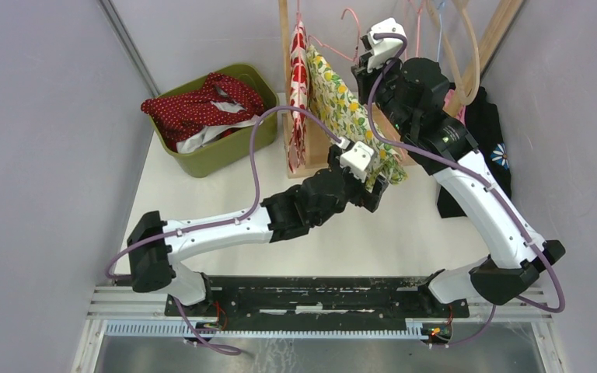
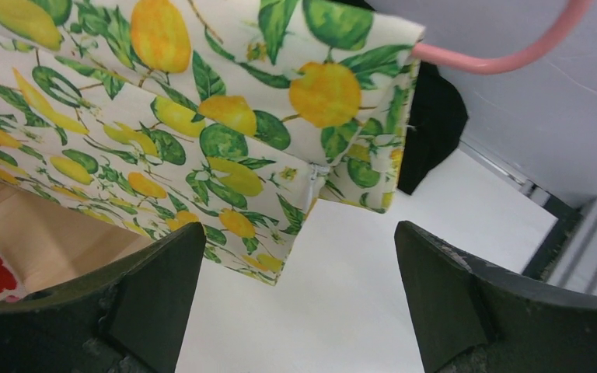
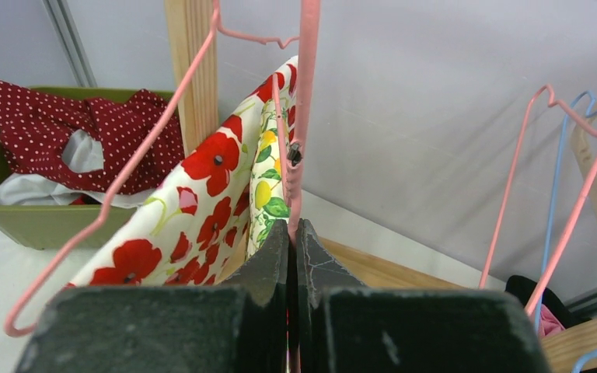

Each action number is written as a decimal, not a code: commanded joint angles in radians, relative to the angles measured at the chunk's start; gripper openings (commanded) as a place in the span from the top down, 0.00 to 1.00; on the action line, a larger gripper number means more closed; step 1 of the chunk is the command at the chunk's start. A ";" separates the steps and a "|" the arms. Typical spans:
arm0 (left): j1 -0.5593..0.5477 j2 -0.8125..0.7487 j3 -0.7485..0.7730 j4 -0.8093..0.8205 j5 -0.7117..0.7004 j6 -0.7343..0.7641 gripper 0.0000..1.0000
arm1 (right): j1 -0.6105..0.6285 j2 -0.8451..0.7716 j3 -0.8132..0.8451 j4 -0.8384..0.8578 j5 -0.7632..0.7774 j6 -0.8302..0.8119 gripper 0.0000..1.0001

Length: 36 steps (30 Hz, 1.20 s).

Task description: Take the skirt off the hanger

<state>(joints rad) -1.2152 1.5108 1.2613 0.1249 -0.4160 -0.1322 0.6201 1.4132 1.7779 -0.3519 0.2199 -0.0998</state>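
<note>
The skirt, white with lemons and green leaves, hangs on a pink wire hanger from the wooden rack. My right gripper is up at the rack, shut on that pink hanger, with the lemon skirt just beyond its tips. My left gripper sits low by the skirt's bottom corner. In the left wrist view it is wide open and holds nothing. The skirt's hem hangs just ahead of its left finger, and the hanger's pink end pokes out at the upper right.
A red-poppy skirt hangs next to the lemon one on its own pink hanger. A green bin with a red dotted garment stands at the back left. Empty pink and blue hangers and a black garment are at the right.
</note>
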 commanded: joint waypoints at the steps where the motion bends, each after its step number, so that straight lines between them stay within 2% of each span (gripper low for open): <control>1: -0.004 0.035 -0.010 0.122 -0.138 0.071 0.02 | 0.012 -0.032 0.069 0.101 -0.013 0.022 0.99; 14: 0.001 0.144 -0.006 0.311 -0.287 0.293 0.07 | 0.032 -0.060 0.089 0.050 -0.033 0.028 0.99; 16: 0.002 0.162 0.020 0.311 -0.272 0.323 0.25 | 0.035 -0.064 0.088 0.042 -0.030 0.025 0.99; 17: 0.002 0.164 0.033 0.303 -0.263 0.330 0.48 | 0.035 -0.064 0.088 0.039 -0.029 0.021 0.99; 18: 0.001 0.161 0.038 0.297 -0.259 0.333 0.75 | 0.036 -0.066 0.089 0.036 -0.027 0.016 0.99; 19: 0.002 0.155 0.038 0.295 -0.259 0.336 0.94 | 0.036 -0.066 0.088 0.036 -0.022 0.011 0.99; 22: 0.000 0.118 0.040 0.258 -0.241 0.342 0.97 | 0.037 -0.063 0.079 0.036 -0.006 -0.008 0.99; 26: -0.001 0.017 0.070 0.123 -0.166 0.330 0.97 | 0.036 -0.060 0.024 0.047 0.030 -0.025 0.99; 29: -0.002 -0.073 0.097 0.002 -0.060 0.306 0.97 | 0.036 -0.059 -0.040 0.067 0.058 -0.044 0.99; 36: -0.003 -0.198 0.266 -0.217 0.112 0.283 0.97 | 0.034 -0.032 -0.147 0.092 0.118 -0.063 0.99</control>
<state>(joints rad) -1.2140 1.4021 1.3930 -0.0032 -0.4412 0.1646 0.6525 1.3823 1.6646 -0.3508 0.2871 -0.1371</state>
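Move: The lemon skirt's near end hangs roughly 5 cm ahead of the open left hand, level with it sideways and 3 cm below. The pink hanger, where the right fingers hold it, is about 16 cm ahead, 3 left and 15 above; the poppy skirt is some 19 cm ahead, 16 left, about level in height. From the right hand the lemon skirt's near end lies about 11 cm back, 3 right and 18 below. The lemon skirt's near end is taken by the left hand, which pushes forward about 5 cm and down 3 with a roll of some 15 degrees, shuts from wide open to pinch the cloth, then draws it up about 11 cm, also back and left. The right hand keeps its grip on the pink hanger, eases slightly back, then sinks about 5 cm as the left pulls. ##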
